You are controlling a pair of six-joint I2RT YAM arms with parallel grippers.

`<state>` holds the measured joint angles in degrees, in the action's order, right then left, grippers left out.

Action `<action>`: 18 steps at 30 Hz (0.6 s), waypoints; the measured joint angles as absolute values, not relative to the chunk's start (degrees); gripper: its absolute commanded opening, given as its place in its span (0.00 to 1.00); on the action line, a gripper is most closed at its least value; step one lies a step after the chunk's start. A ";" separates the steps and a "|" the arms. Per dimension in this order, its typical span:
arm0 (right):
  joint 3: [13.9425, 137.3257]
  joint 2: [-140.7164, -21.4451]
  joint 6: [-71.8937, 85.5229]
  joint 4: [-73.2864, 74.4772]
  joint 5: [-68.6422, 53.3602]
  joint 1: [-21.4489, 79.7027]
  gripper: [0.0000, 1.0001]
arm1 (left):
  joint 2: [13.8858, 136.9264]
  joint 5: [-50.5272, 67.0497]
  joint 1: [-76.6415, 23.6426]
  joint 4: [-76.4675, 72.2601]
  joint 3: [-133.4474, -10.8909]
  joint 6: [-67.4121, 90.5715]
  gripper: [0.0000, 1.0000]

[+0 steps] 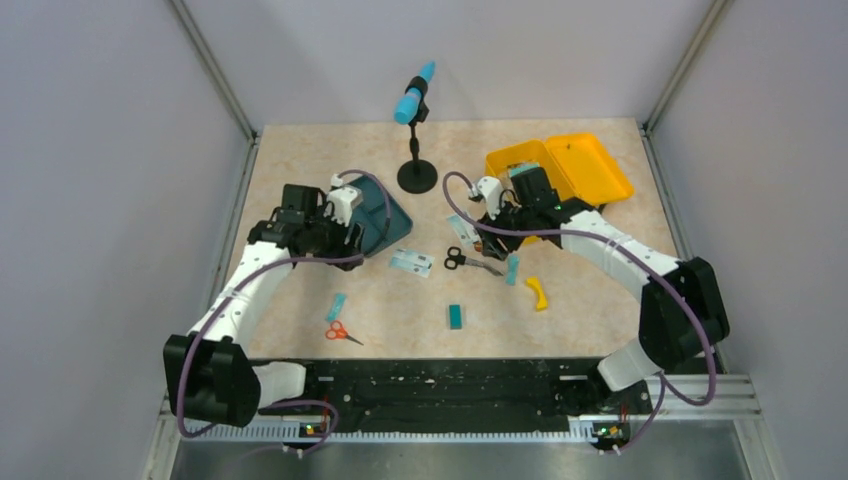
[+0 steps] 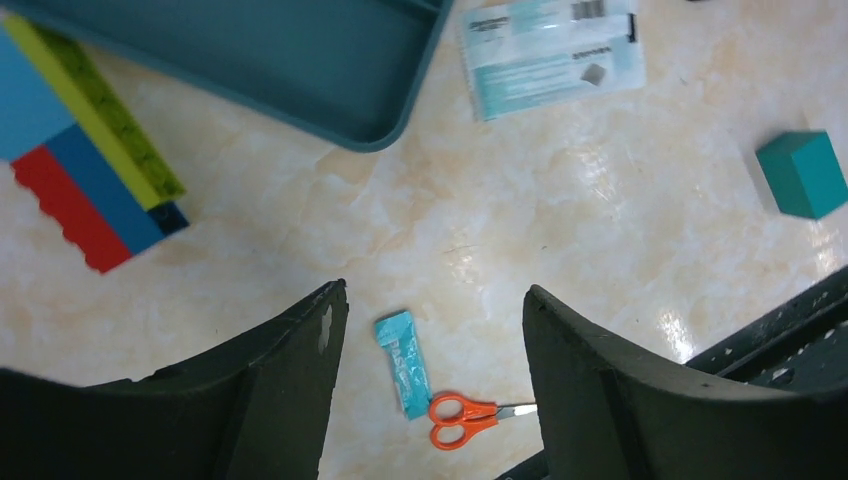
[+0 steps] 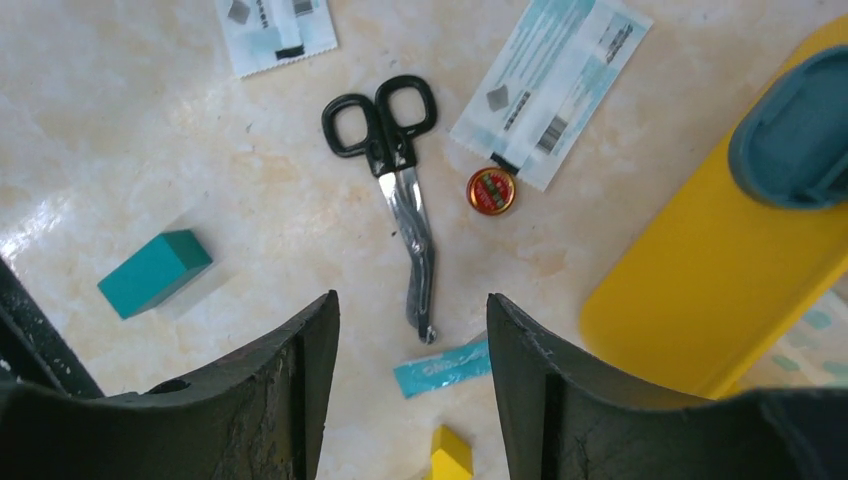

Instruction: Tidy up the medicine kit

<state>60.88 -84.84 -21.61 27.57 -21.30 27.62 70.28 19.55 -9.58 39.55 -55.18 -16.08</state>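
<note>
The yellow medicine kit (image 1: 588, 168) lies open at the back right; its yellow side (image 3: 715, 290) and dark teal handle (image 3: 795, 135) fill the right of the right wrist view. Its teal insert tray (image 1: 388, 215) (image 2: 300, 60) lies apart at the left. My right gripper (image 1: 503, 222) (image 3: 412, 300) hangs open and empty above black scissors (image 3: 395, 160) and a teal sachet (image 3: 440, 368). My left gripper (image 1: 343, 236) (image 2: 435, 300) is open and empty beside the tray, above another teal sachet (image 2: 405, 362) and orange scissors (image 2: 465, 418).
White packets (image 3: 550, 80) (image 2: 550, 45), a small red round tin (image 3: 491, 190), a teal block (image 1: 455, 316) and a yellow curved piece (image 1: 538, 292) lie scattered mid-table. A multicoloured brick block (image 2: 80, 170) sits by the tray. A microphone stand (image 1: 417, 175) stands at the back centre.
</note>
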 measured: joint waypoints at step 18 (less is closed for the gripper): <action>79.72 -102.17 -12.43 21.37 -17.61 29.89 0.57 | 74.30 16.58 6.90 42.37 -58.35 1.17 0.68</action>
<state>79.72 -102.17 -12.43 21.37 -17.61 29.89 74.30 16.58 6.90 42.37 -58.35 1.17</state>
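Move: Ahead and to the left of the right hand, some 10 cm out and 9 cm across, lies the upper blue-white packet, about 12 cm lower. The small red disc is about 5 cm ahead and 4 cm left of that hand; the black-handled scissors have their middle 6 cm left and 1 cm ahead. The teal strip is 5 cm right and 1 cm back. From the left hand the packet is about 13 cm ahead and 30 cm right. Sweeping forward and left over the red disc towards the upper blue-white packet, the right hand covers about 10 cm, nearly level at first and then lifting slightly, its fingers staying part open and touching nothing. The empty left hand meanwhile swings about 8 cm left, away from the dark tray, turning some 30 degrees counter-clockwise with its fingers still open. ##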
